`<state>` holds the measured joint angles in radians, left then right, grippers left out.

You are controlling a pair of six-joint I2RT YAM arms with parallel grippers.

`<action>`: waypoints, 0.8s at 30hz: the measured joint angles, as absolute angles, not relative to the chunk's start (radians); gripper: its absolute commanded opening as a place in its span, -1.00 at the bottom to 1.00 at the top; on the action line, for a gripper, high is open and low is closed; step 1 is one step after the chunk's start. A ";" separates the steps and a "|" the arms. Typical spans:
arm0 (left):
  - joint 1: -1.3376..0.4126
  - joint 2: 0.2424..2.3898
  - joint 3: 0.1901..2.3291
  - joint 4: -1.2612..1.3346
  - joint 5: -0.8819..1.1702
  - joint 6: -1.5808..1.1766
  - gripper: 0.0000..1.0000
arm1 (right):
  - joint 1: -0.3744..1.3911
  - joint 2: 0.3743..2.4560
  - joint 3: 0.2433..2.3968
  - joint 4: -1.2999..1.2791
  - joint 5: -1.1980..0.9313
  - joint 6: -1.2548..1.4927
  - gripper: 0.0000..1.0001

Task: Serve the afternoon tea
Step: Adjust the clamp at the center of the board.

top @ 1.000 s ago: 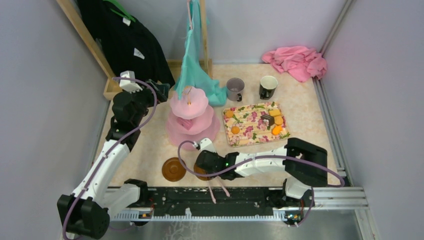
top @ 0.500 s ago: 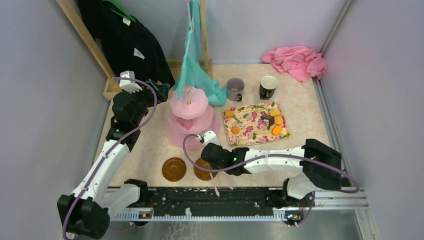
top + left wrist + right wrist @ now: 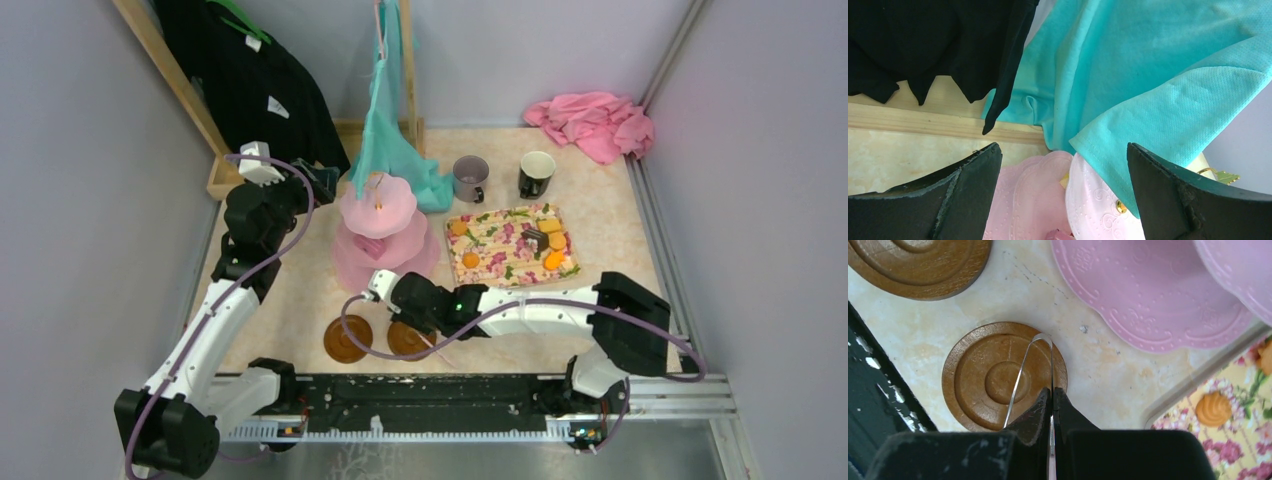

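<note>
The pink three-tier stand (image 3: 385, 235) rises left of a floral tray (image 3: 500, 272) that carries small orange (image 3: 470, 259), yellow (image 3: 549, 226) and brown (image 3: 533, 238) cakes. Behind the tray are a grey mug (image 3: 470, 177) and a black white-lined mug (image 3: 536, 172). Two brown discs (image 3: 347, 338) (image 3: 408, 342) lie near the front. My right gripper (image 3: 408, 318) (image 3: 1052, 390) hovers over the right disc (image 3: 983, 385), shut on a thin metal strip with a pink end that loops out past the jaws. My left gripper (image 3: 320, 180) (image 3: 1063, 147) is open beside the stand (image 3: 1038, 200), holding nothing.
Teal fabric (image 3: 385, 130) hangs over the stand's top tier and fills the upper right of the left wrist view (image 3: 1148, 75). Black garments (image 3: 250, 80) hang on a wooden frame at back left. A pink cloth (image 3: 595, 122) lies in the back right corner. The black rail (image 3: 420, 390) borders the near edge.
My right arm has risen a little and turned its gripper, carrying the thin strip over the right disc. The left arm has not moved.
</note>
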<state>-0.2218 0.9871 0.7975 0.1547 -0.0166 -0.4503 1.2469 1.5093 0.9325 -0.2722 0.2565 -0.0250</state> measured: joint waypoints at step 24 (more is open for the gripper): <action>-0.213 0.987 0.797 0.134 -0.026 -0.451 0.99 | 1.247 1.692 0.958 -0.205 0.390 -0.247 -0.12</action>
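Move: The round wooden board that the held clamp is being laid on has its middle about 4 cm back from the right hand, roughly level with it sideways and some 7 cm below. The second wooden board lies about 14 cm left of that board, the pink tiered stand some 13 cm ahead and 5 cm left of the hand, and the flowered tray 15 cm ahead and 21 cm right. From the left hand, the first board is about 27 cm back, 16 cm right and far below. The clamp, already pinched near its bend in the right hand's shut fingers, is lowered about 4.5 cm onto the nearby wooden board. The fingers then spread to a little under half open and let go of it while the hand slides some 3 cm forward and eases up slightly, the wrist turning roughly 15 degrees. ##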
